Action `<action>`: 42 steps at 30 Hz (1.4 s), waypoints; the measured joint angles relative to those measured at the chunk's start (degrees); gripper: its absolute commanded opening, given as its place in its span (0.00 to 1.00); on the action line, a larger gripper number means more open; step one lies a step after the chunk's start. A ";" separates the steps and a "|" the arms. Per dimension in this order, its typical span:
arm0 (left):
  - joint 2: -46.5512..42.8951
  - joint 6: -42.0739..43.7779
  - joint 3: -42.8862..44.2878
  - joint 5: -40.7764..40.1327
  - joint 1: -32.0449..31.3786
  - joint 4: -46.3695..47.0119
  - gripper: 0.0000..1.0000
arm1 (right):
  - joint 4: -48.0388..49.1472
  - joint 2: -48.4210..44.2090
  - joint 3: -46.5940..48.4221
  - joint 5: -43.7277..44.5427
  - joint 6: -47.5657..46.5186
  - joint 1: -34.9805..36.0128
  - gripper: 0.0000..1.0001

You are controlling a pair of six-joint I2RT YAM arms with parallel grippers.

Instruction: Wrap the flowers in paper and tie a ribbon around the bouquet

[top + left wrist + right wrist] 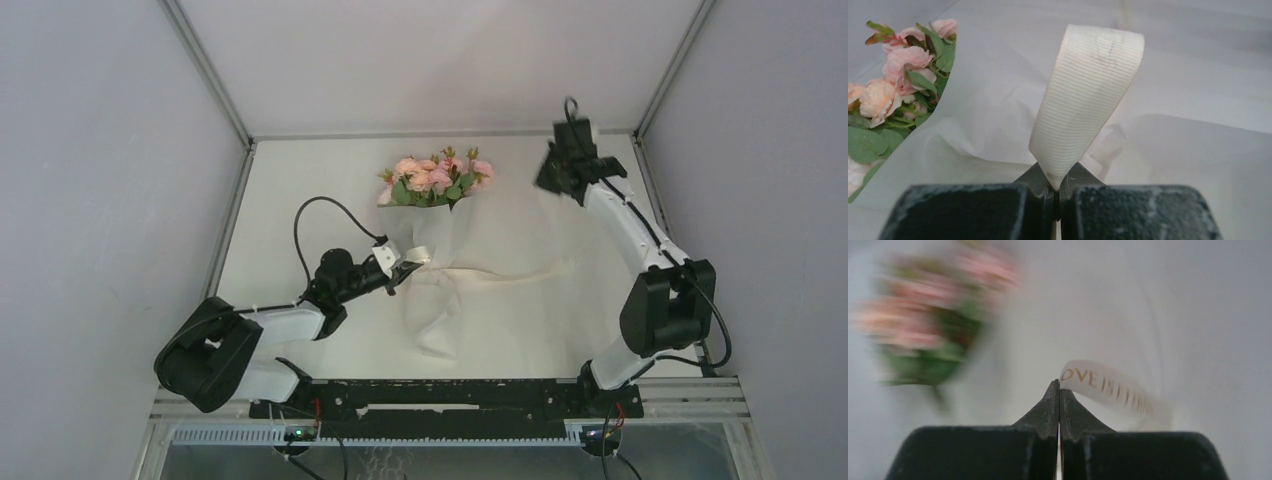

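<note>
The bouquet (436, 235) lies mid-table, its pink flowers (437, 178) at the far end and its white paper (437, 320) pinched at the middle. The cream ribbon (430, 258) goes round that waist. My left gripper (403, 266) sits at the waist's left side, shut on an upright ribbon loop (1088, 100) pinched in the left gripper (1057, 187); the flowers (893, 95) show at left. My right gripper (553, 180) is raised at the far right. In its blurred wrist view the right gripper (1058, 385) is shut, with a gold-lettered ribbon end (1108, 387) caught at its tips.
The ribbon stretches right of the bouquet over the white table (300, 180). Grey walls and metal frame posts (225, 100) close in the back and sides. A black rail (450, 395) with the arm bases runs along the near edge.
</note>
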 measured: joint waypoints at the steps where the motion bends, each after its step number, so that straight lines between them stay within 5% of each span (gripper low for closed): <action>1: -0.20 1.31 -0.20 0.52 -0.22 -0.44 0.00 | 0.26 -0.28 5.60 1.77 0.37 2.51 0.00; 8: -3.74 7.61 -2.01 3.10 -1.14 -3.28 0.00 | 0.13 23.28 66.34 -1.77 -3.37 37.66 0.00; 10: -5.25 9.16 -3.06 3.52 -1.14 -3.58 0.00 | -2.43 28.39 73.92 -4.85 -4.70 45.44 0.00; 16: -7.85 11.34 -5.35 4.39 -1.92 -3.78 0.00 | -4.09 27.36 61.51 -9.92 -3.80 49.86 0.00; 25: -8.26 12.39 -6.14 4.94 -3.19 -4.00 0.00 | -6.73 31.19 66.99 -12.20 -1.29 47.58 0.00; 27: -8.26 12.39 -6.14 4.90 -3.26 -3.93 0.00 | -6.60 31.19 66.60 -12.72 -0.63 47.60 0.15; 28: -8.26 12.37 -6.14 4.90 -3.26 -3.87 0.00 | -6.64 31.19 66.07 -13.20 -0.07 47.58 0.34; 30: -8.28 12.37 -6.14 4.81 -3.26 -3.63 0.00 | -7.17 31.39 65.66 -14.25 0.74 47.54 0.90; 31: -8.26 12.35 -6.14 4.79 -3.26 -3.58 0.00 | -7.78 31.63 65.68 -14.95 1.11 47.41 0.98; 37: -8.26 11.85 -6.14 3.65 -3.28 -3.56 0.00 | -15.69 33.57 68.32 -16.70 -1.79 45.07 1.00; 42: -8.26 10.95 -6.14 3.17 -3.34 -3.54 0.00 | -13.68 20.44 46.71 -14.97 -4.79 40.06 1.00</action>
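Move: The right hand holds the ribbon's long end; the tied waist of the bouquet, which the ribbon must cross, lies about 31 cm to its left, 12 cm back and 11 cm lower. The flower heads stand some 16 cm farther out than that waist, and the ribbon loop in the left fingers hovers about 11 cm over it. From the left hand, the waist is roughly 3 cm to the right, 1 cm back and 10 cm below. Right hand swings ribbon end up, 45 cm left over bouquet, opens, returns 10 cm; left draws loop back. ##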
